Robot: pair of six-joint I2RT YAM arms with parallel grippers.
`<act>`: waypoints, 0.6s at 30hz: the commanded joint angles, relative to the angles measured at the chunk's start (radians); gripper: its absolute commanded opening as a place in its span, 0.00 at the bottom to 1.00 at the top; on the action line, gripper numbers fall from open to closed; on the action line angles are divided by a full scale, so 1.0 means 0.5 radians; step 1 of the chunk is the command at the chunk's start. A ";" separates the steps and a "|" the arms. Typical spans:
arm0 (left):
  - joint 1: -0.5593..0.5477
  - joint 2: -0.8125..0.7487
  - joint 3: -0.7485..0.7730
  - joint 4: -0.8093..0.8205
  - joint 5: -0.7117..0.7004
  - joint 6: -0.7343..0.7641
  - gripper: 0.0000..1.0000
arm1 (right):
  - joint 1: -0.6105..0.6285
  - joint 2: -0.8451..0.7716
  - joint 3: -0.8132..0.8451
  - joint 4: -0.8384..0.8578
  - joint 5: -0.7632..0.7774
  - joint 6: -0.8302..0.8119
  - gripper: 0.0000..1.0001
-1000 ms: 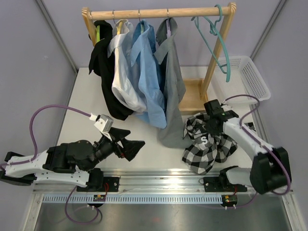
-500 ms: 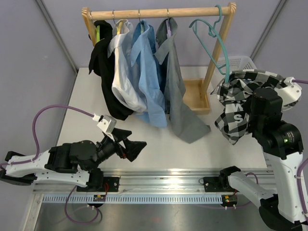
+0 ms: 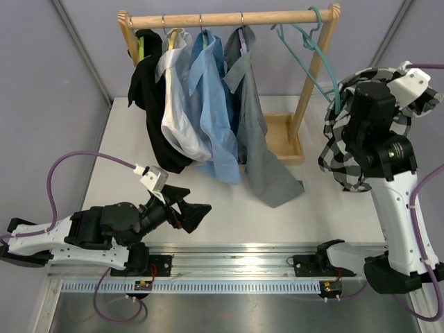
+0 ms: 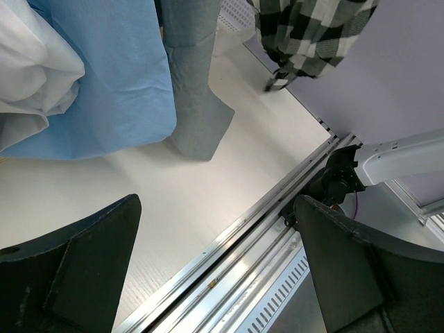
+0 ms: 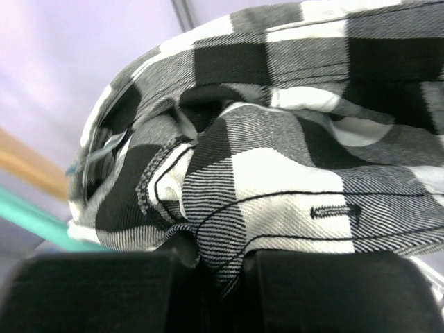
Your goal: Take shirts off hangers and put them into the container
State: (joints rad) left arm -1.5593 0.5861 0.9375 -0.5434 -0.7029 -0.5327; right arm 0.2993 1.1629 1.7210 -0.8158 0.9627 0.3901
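Observation:
My right gripper (image 5: 222, 267) is shut on a fold of the black-and-white checked shirt (image 3: 343, 149). The shirt hangs high at the back right, beside the bare teal hanger (image 3: 316, 52) on the rail. In the top view the wrist and cloth hide the right fingers. The black shirt (image 3: 149, 97), white shirt (image 3: 177, 104), light blue shirt (image 3: 215, 118) and grey shirt (image 3: 253, 139) hang on their hangers. Only a corner of the white lattice container (image 4: 236, 17) shows, in the left wrist view. My left gripper (image 3: 191, 211) stands open and empty, at the front left.
The wooden rail frame (image 3: 229, 19) spans the back, with its base box (image 3: 284, 142) on the table. A metal rail (image 3: 236, 257) runs along the near edge. Grey walls close both sides. The grey shirt's hem (image 4: 198, 132) trails onto the tabletop.
The right arm has lifted the checked shirt off the table, up and back to the right. The teal hanger has swung. The left arm has barely moved.

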 commanded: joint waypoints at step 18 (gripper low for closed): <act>-0.011 -0.049 -0.016 0.081 0.004 0.056 0.98 | -0.982 0.717 0.681 0.355 -0.333 0.014 0.00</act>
State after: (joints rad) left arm -1.5593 0.5625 0.9340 -0.5442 -0.7029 -0.5240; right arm -0.1627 1.5024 2.0258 -0.7147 0.8562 0.3672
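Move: The right hand already holds the gathered checkered shirt high up; the white container stands some 23 cm ahead of it, 9 cm to its right and about 40 cm below. The empty teal hanger hangs nearly level with the hand, about 15 cm ahead and 13 cm to its left, and the rack's right post is about 14 cm ahead and 10 cm left. From the left hand, the container lies roughly 42 cm ahead, 50 cm right and 28 cm below. Keeping its pinch on the bunched collar end, the right hand carries the hanging shirt first forward and then mostly to the right, about 13 cm right and 6 cm forward in all with only a slight rise, away from the teal hanger and the rack post. It swings outward in level, high travel towards the container side, turning some 20 degrees clockwise on the way, and the fingers stay shut with no lowering yet. ##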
